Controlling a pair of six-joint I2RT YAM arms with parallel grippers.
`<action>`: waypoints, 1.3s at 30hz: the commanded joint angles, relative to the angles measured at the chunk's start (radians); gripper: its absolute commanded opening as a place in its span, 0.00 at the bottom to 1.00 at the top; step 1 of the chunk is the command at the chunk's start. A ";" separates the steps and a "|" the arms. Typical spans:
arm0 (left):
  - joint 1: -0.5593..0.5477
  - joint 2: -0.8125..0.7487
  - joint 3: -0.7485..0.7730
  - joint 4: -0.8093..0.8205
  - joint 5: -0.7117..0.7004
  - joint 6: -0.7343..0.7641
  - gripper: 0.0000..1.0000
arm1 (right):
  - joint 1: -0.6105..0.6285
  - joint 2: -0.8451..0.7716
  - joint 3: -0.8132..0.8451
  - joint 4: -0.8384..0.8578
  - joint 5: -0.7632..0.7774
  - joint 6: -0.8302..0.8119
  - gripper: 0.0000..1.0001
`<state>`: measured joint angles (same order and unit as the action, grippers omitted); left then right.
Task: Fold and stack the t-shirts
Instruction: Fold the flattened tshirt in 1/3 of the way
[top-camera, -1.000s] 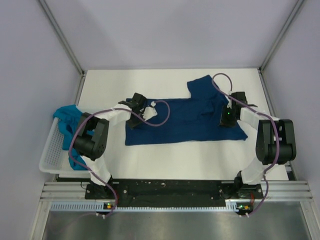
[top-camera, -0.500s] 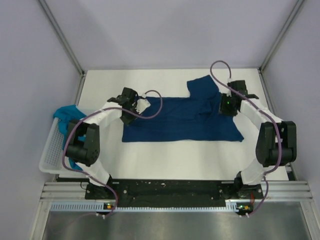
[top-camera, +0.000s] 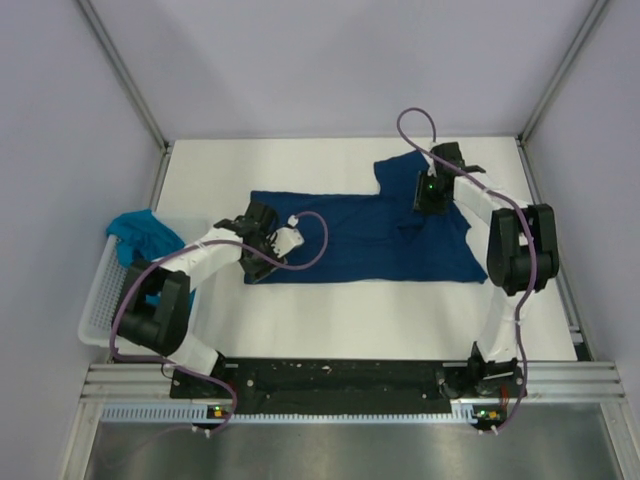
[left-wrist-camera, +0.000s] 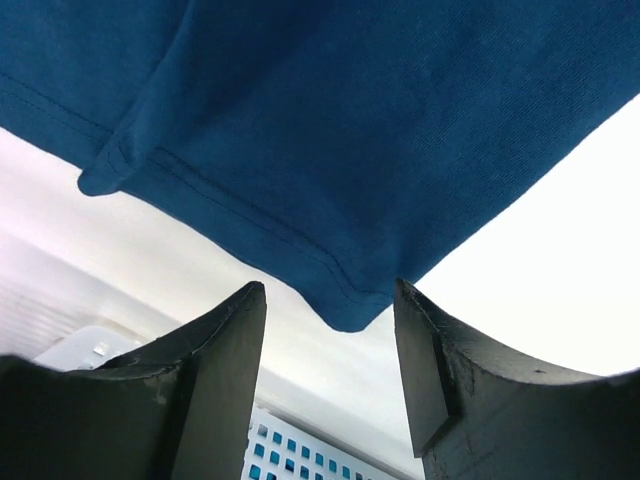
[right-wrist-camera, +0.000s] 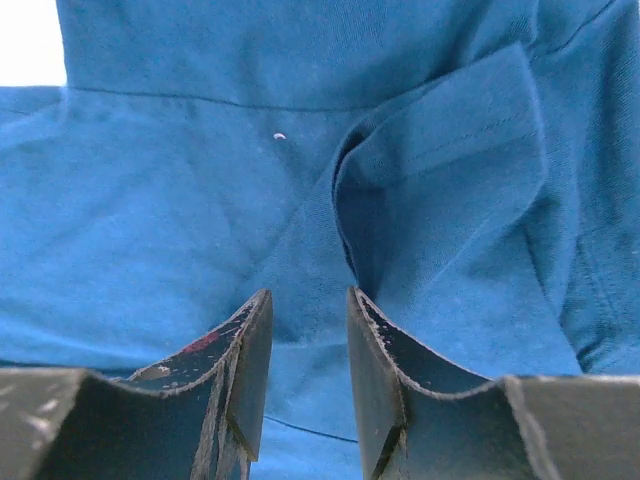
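Note:
The dark navy t-shirt (top-camera: 370, 235) lies spread across the middle of the white table, with no print showing. My left gripper (top-camera: 256, 268) is at its near-left corner. In the left wrist view the gripper (left-wrist-camera: 330, 292) is open, and the hemmed corner of the navy shirt (left-wrist-camera: 350, 305) sits between the fingertips without being clamped. My right gripper (top-camera: 428, 200) hovers over the shirt's far-right part near a sleeve. In the right wrist view it (right-wrist-camera: 308, 295) is open narrowly and empty above a fold in the shirt (right-wrist-camera: 440, 170). The teal t-shirt (top-camera: 140, 235) lies bunched in the basket.
A white lattice basket (top-camera: 100, 310) stands at the table's left edge, and it also shows in the left wrist view (left-wrist-camera: 300, 455). Metal frame posts rise at the far corners. Purple cables loop above both wrists.
My left gripper moved from the shirt's far-left edge toward me, to its near-left corner. My right gripper moved away from me and to the left over the shirt. The shirt shifted slightly.

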<state>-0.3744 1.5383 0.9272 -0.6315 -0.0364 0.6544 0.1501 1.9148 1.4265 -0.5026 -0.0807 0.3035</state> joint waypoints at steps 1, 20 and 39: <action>-0.015 0.002 -0.014 0.029 0.032 -0.009 0.59 | 0.006 0.062 0.069 -0.030 0.013 0.023 0.36; -0.027 0.022 -0.048 0.030 0.023 0.005 0.57 | 0.019 0.129 0.103 -0.050 -0.031 -0.024 0.00; -0.026 0.013 -0.054 0.030 0.003 0.010 0.57 | 0.129 0.182 0.265 0.007 -0.100 -0.007 0.00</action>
<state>-0.4000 1.5600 0.8787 -0.6201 -0.0277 0.6571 0.2623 2.0720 1.6276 -0.5377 -0.1646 0.2737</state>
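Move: The shirt's loose fold edge lies right under the right gripper, about 4 cm below its fingertips; the upturned sleeve is some 12 cm ahead and 7 cm left, the shirt's near right corner about 20 cm back and 17 cm right. From the left gripper the shirt's near left corner is about 2 cm back, 2 cm left and 3 cm down, the far left corner some 23 cm ahead and 2 cm left. Lower the half-open right gripper about 4 cm onto the fold edge and shut it fully, pinching the cloth; then lift it back up and draw the edge some 7 cm left towards the armpit, with a little forward. Meanwhile ease the left gripper slightly back and down over the near left corner and hold it there, fingers open. ##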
